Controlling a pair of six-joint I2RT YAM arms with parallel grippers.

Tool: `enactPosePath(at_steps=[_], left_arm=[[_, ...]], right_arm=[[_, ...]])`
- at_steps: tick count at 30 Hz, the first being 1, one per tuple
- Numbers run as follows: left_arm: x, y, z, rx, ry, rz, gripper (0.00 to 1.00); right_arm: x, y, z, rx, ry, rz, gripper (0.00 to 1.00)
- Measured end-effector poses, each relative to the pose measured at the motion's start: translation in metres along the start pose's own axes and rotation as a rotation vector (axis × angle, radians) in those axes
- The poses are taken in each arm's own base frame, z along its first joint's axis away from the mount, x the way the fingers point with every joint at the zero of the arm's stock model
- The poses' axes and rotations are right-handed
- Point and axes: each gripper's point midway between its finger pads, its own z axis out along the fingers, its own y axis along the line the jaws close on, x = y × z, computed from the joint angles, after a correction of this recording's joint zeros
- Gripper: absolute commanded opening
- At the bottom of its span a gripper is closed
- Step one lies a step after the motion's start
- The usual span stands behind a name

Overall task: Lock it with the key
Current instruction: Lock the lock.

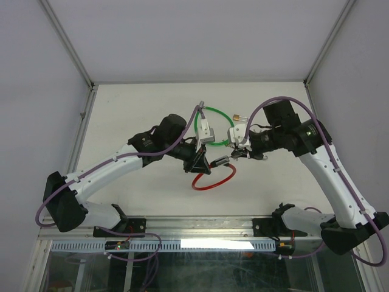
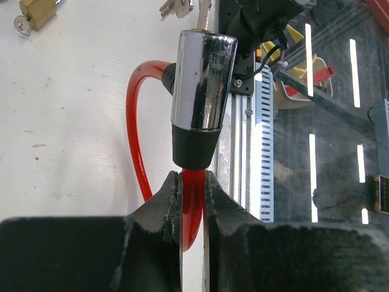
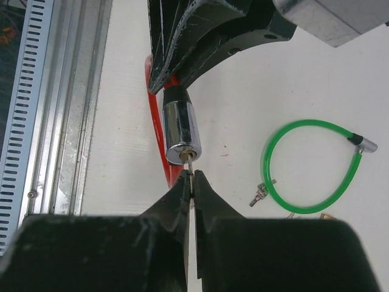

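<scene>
A red cable lock (image 1: 213, 180) with a chrome cylinder (image 2: 202, 79) is held up over the table between both arms. My left gripper (image 2: 192, 182) is shut on the red cable (image 2: 135, 121) just below the cylinder's black collar. In the right wrist view the cylinder (image 3: 180, 131) faces me with its keyhole. The key (image 3: 191, 164) has its blade in that keyhole, and my right gripper (image 3: 192, 179) is shut on the key's head. From above, the left gripper (image 1: 203, 161) and the right gripper (image 1: 234, 157) meet nose to nose at the cylinder (image 1: 219, 161).
A green cable lock (image 3: 310, 164) lies on the table behind, with a small loose key (image 3: 261, 194) beside it. A brass padlock (image 2: 37, 12) sits farther back. The slotted metal rail (image 3: 61, 121) marks the table's near edge, close to the red loop.
</scene>
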Motion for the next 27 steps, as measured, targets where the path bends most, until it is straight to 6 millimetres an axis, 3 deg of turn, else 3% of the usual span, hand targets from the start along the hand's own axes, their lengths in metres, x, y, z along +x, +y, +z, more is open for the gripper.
enactPosePath(at_steps=[15,22,27], left_arm=[[0.012,-0.004,0.005,0.032,0.020,0.024,0.00],[0.025,0.000,0.011,-0.061,0.086,0.028,0.00],[0.054,0.010,-0.002,-0.158,0.183,-0.015,0.00]], right_arm=[[0.006,0.006,0.006,-0.043,0.002,0.040,0.00],[0.015,0.007,0.016,-0.096,0.019,0.100,0.00],[0.014,-0.014,0.003,-0.017,0.036,0.085,0.00]])
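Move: The left fingers pinch the red cable just below the lock cylinder. The key sits in the cylinder, about 7 cm to the right of the left hand, 2 cm ahead and 5 cm above. From the right hand, which grips the key, the lock cylinder lies some 5 cm left, 1 cm back and 4 cm below. The green cable is on the table about 23 cm ahead of the right hand, 5 cm left and 27 cm down; a small metal piece lies 14 cm ahead, 1 cm right, equally low. Bring the left gripper down about 5 cm and, late on, some 3 cm left, dipping its fingertips roughly 10 to 15 degrees, to draw the lock cylinder off the key. Let the right gripper sink with it about 2 cm first, then rise slightly and slide forward some 2 cm. Keep both grips shut, on cable and key. ##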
